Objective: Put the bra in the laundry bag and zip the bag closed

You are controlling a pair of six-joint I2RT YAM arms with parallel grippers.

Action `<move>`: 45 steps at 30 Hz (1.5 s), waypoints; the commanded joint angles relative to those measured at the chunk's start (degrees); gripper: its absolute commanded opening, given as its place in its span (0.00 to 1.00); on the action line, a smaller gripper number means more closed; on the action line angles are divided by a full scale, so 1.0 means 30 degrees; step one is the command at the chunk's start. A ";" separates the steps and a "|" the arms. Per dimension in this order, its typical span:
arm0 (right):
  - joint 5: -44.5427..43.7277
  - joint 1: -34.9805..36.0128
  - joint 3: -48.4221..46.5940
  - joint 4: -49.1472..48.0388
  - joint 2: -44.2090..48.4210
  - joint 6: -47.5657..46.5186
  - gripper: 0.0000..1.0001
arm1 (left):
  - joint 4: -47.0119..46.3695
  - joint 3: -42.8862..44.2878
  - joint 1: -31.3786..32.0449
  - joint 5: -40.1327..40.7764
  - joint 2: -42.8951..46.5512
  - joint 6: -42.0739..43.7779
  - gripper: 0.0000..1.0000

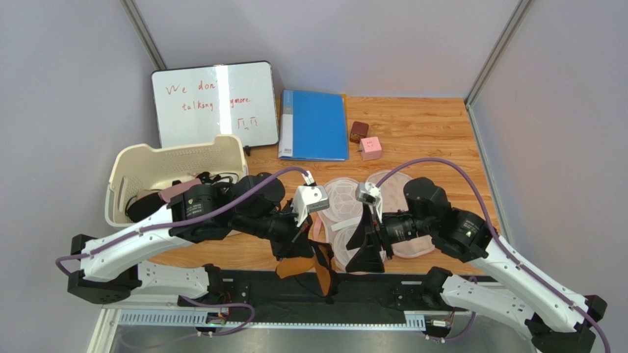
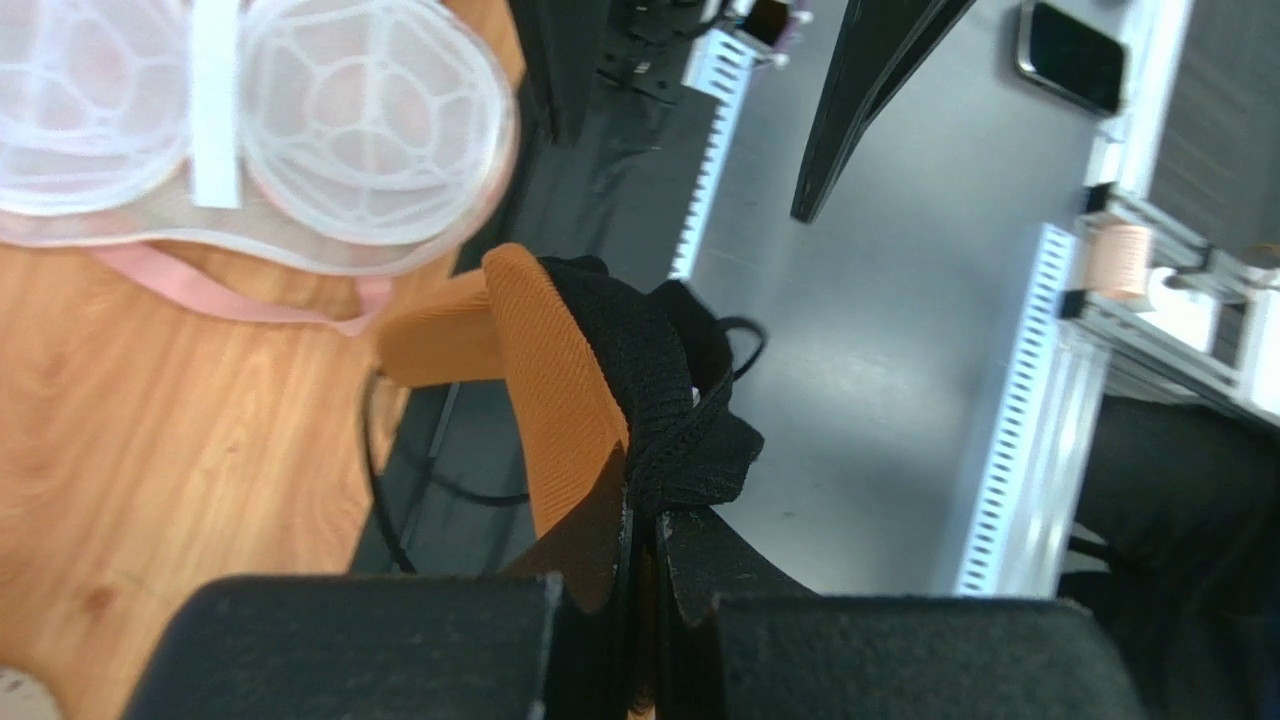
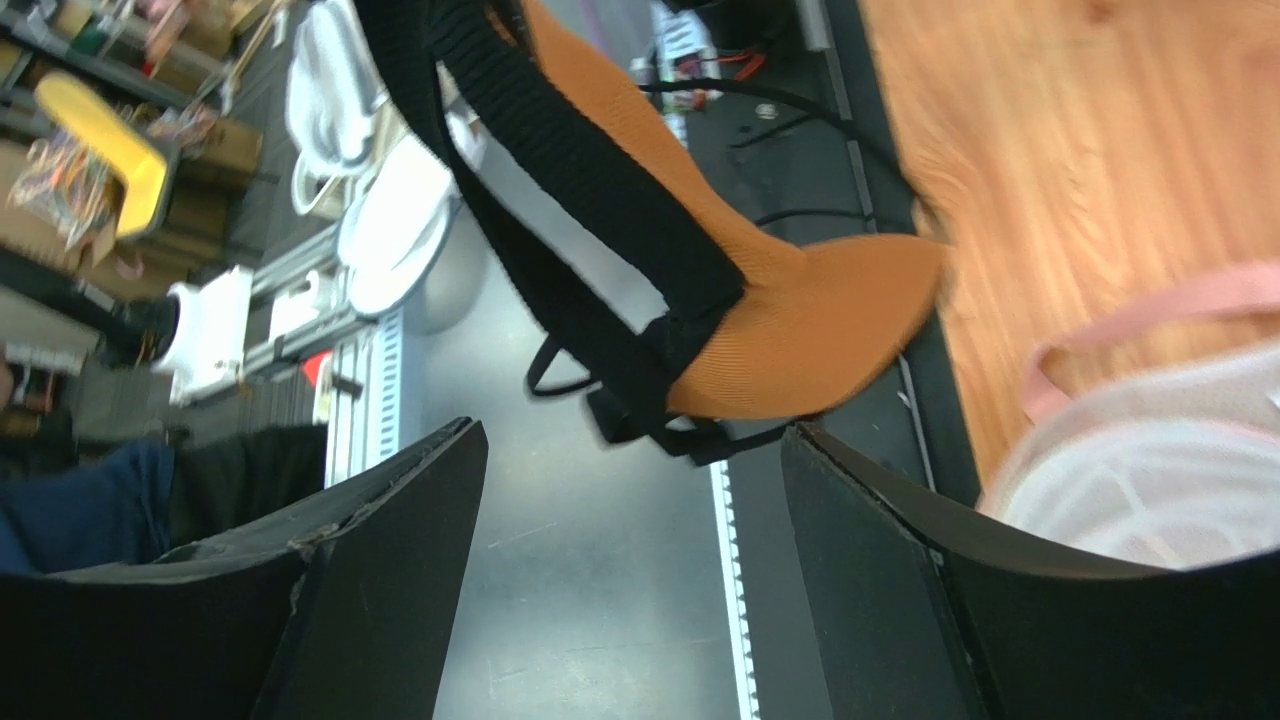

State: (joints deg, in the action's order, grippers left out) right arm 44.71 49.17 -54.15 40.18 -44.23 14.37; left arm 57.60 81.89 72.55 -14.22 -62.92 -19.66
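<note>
The orange-brown bra (image 1: 301,266) hangs over the table's near edge, its black straps bunched. My left gripper (image 1: 296,246) is shut on the bra (image 2: 559,368) where black band and orange fabric meet, as the left wrist view (image 2: 661,525) shows. The laundry bag (image 1: 346,202) lies open on the wood, white mesh cups up, pink edging around them (image 2: 346,135). My right gripper (image 1: 366,251) stands open just right of the bra, over the bag's near edge. Between its fingers (image 3: 631,510) nothing is held; the bra (image 3: 781,315) hangs beyond the tips, with the bag (image 3: 1157,465) at the right.
A cream plastic basket (image 1: 147,173) with dark and pink garments stands at the left. A whiteboard (image 1: 214,103) and a blue folder (image 1: 315,125) lie at the back. A brown box (image 1: 359,131) and a pink box (image 1: 371,147) sit beside the folder.
</note>
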 commanded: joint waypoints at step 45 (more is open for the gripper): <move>-0.3502 0.5559 0.3081 -0.8920 0.0091 0.3972 0.00 | 0.2909 0.2082 -0.2592 -0.0293 0.0374 -0.1005 0.62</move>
State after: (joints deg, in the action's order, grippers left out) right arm 41.45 67.77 -41.60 1.96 -46.24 29.63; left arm 59.99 81.97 65.58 -30.68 -64.84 -25.08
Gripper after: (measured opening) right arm 0.015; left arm 0.551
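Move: Hanging from the left fingers by its black band, the orange bra has its middle about 10 cm to the right hand's left, 3 cm back and some 5 cm below it. From the left hand it lies about 2 cm right, 3 cm back and 6 cm down. Below the right hand by about 21 cm, the open laundry bag lies some 20 cm ahead and 10 cm right, its pink strap 18 cm ahead and 8 cm left. Reaching left and back about 7 and 5 cm and slightly up, the open right hand tips its fingers upward some 20 degrees and closes on the bra's black band just beyond the left fingertips. The left hand first draws the bra back about 5 cm, rolling roughly 20 degrees, and holds it there; once the right fingers are shut, the left ones open and that hand starts forward some 3 cm. ##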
